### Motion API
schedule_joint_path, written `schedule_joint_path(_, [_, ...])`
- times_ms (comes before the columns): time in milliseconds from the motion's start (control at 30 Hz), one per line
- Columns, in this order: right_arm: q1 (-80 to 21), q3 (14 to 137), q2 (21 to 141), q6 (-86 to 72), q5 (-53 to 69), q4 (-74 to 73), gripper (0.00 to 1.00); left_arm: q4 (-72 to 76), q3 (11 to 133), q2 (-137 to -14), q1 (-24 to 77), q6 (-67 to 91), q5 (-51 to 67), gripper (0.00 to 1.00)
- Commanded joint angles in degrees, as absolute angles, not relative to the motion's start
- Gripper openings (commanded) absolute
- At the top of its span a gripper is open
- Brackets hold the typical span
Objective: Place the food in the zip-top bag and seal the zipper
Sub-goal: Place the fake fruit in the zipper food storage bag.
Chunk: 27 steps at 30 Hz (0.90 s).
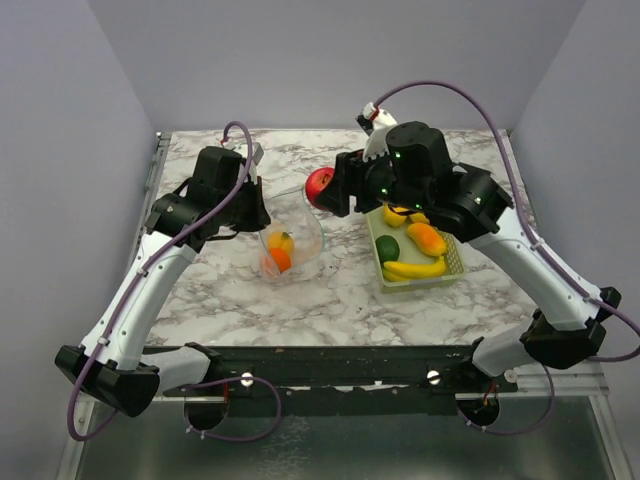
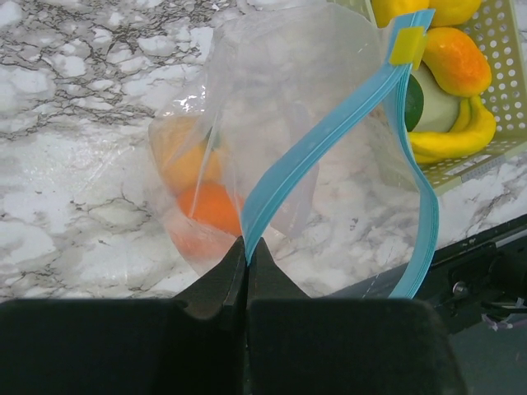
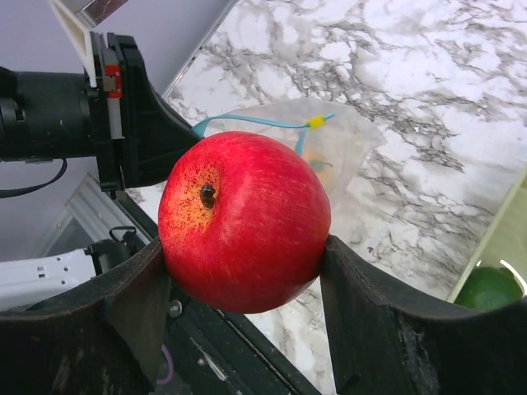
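Note:
The clear zip-top bag (image 1: pixel 291 238) stands open on the marble table, with orange and yellow food pieces (image 1: pixel 279 252) inside. My left gripper (image 2: pixel 246 257) is shut on the bag's light blue zipper (image 2: pixel 325 140) and holds that edge of the mouth up. A yellow slider tab (image 2: pixel 407 44) sits at the zipper's far end. My right gripper (image 3: pixel 244 255) is shut on a red apple (image 3: pixel 245 220), held in the air just right of the bag's mouth (image 1: pixel 319 184). From the right wrist view the bag (image 3: pixel 338 148) lies beyond the apple.
A pale yellow-green perforated basket (image 1: pixel 452 266) sits right of the bag, under my right arm. It holds yellow bananas (image 1: pixel 415 268), a green piece (image 1: pixel 388 248) and an orange-yellow piece (image 1: pixel 427 239). The table's dark front rail (image 1: pixel 330 360) runs along the near edge.

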<state>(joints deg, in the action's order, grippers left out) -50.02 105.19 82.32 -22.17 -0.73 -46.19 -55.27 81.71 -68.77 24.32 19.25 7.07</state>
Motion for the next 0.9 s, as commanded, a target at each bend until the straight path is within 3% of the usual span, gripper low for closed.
schedule_joint_path(0, [-53.4,109.5,86.3,-19.1,-1.8,-47.3,0.25,-55.9,83.6,-68.7,23.9,19.5,6.0,0.00])
schedule_joint_path(533, [-57.3,115.9,96.4,-18.6,-5.4,-52.6,0.25,-56.4,84.7,-68.5,24.0,19.6,6.9,0.00])
schedule_joint_path(767, [-57.3,119.7,100.8,-19.0,-7.8,-55.1,0.30,-56.3,85.0,-68.3,23.9,19.7,7.8,0.00])
schedule_joint_path(867, [-57.3,121.5,102.4,-19.6,-9.7,-56.0,0.40,-56.5,84.8,-68.2,24.0,19.7,7.9,0.00])
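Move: The held apple is bound for the bag's open mouth, its middle some 8 cm to the right hand's left, barely 1 cm ahead and about 12 cm below. The yellow slider sits roughly 8 cm ahead, 3 cm left and 12 cm below; the orange in the bag is some 10 cm left, level fore and aft, 27 cm below. The basket lies about 8 cm ahead and 21 cm right, 28 cm down. From the left hand, the mouth's middle is 6 cm right and 2 cm ahead. Leftward first, then increasingly downward, the right hand carries the still-gripped apple over the bag's open mouth, going about 7 cm left and 6 cm down in all. Its wrist tips some 10 to 15 degrees so the fingers point more steeply down, their grip unchanged. The left hand stays put, its shut fingers still pinching the zipper edge to hold the bag up. ##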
